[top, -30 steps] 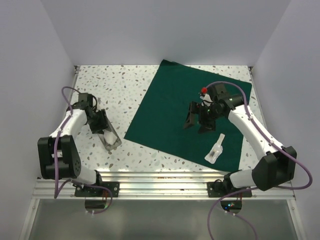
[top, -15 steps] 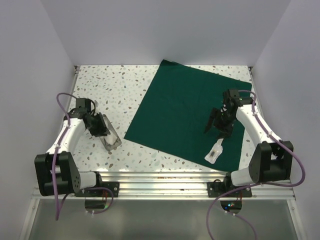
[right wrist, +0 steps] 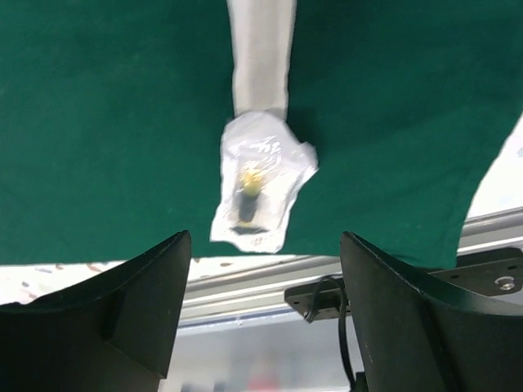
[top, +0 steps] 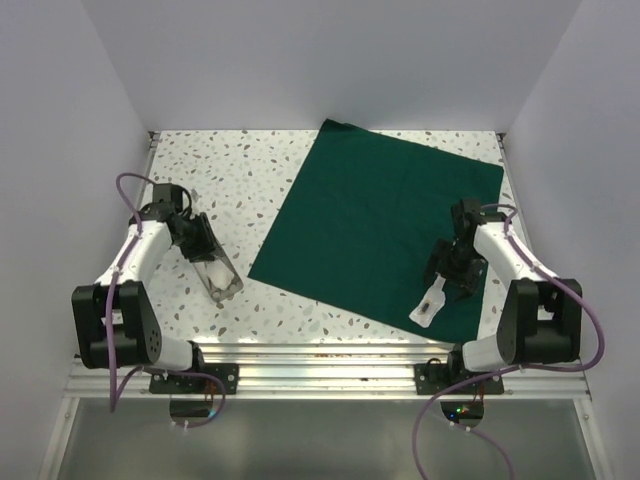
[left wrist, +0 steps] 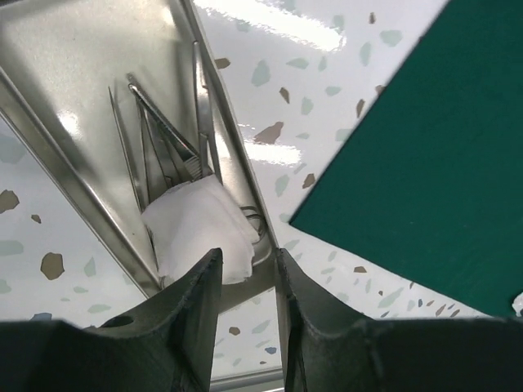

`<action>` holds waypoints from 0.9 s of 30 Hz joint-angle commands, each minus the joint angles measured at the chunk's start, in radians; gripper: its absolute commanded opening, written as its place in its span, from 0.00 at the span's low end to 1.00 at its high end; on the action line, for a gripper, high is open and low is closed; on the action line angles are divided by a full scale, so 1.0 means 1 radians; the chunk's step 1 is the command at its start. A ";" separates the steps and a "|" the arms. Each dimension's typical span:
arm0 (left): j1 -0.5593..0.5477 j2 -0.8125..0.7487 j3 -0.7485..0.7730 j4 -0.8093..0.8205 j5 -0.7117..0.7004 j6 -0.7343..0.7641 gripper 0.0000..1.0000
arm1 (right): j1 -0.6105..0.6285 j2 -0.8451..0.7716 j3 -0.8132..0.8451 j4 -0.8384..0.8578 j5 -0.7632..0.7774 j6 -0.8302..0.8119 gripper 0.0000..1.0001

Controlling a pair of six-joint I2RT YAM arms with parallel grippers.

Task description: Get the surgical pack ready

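The dark green cloth [top: 370, 210] lies flat and unfolded on the speckled table, right of centre. A small steel tray [top: 218, 278] sits at the left, holding thin steel instruments [left wrist: 163, 139] and a white gauze pad [left wrist: 200, 224]. My left gripper [top: 200, 245] hovers at the tray's far end. In the left wrist view its fingers stand a narrow gap apart [left wrist: 249, 261], the tray's corner just beyond their tips. A clear sealed packet [top: 428, 303] rests on the cloth's near right corner. My right gripper [top: 452, 275] hangs wide open above that packet [right wrist: 257, 188].
An aluminium rail [top: 320, 360] runs along the table's near edge, close below the packet and also seen past the cloth's edge in the right wrist view. White walls enclose the table on the left, back and right. The cloth's near left corner [left wrist: 441, 163] lies close to the tray.
My right arm has swung from the middle of the cloth toward its near right corner, over the packet. The left gripper shifted slightly at the tray, which has stayed in place.
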 commanded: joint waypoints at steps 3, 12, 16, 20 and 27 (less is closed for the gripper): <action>-0.002 -0.071 0.041 0.007 0.075 0.012 0.35 | -0.046 0.022 -0.017 0.092 0.030 -0.044 0.71; -0.061 -0.071 0.052 0.022 0.138 0.017 0.35 | -0.109 0.158 -0.039 0.195 -0.001 -0.063 0.54; -0.085 -0.065 0.064 0.027 0.147 0.014 0.35 | -0.111 0.161 -0.043 0.193 -0.024 -0.061 0.49; -0.099 -0.047 0.086 0.033 0.164 0.012 0.35 | -0.111 0.155 -0.063 0.198 -0.042 -0.060 0.40; -0.183 -0.037 0.116 0.054 0.168 -0.026 0.35 | -0.111 0.138 -0.077 0.193 -0.062 -0.070 0.16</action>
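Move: The white-and-clear packet lies on the green cloth close under the right hand, its middle about 3 cm back, 2 cm to the left and some 5 cm below; no other loose item is near it. From the left hand, the packet is about 49 cm to the right and 11 cm back. The steel tray with the instruments and gauze sits almost directly beneath the left hand, around 7 cm down, its middle 1 cm back and 1 cm left. Down onto the cloth goes the right hand, about 5 cm, easing some 2 cm left on the way; once low, its wide-open fingers close nearly shut and pinch the packet near where the plain strip meets the clear pouch. Meanwhile the left hand, empty, travels roughly 6 cm right and 4 cm up away from the tray, turning about 10 degrees clockwise. ##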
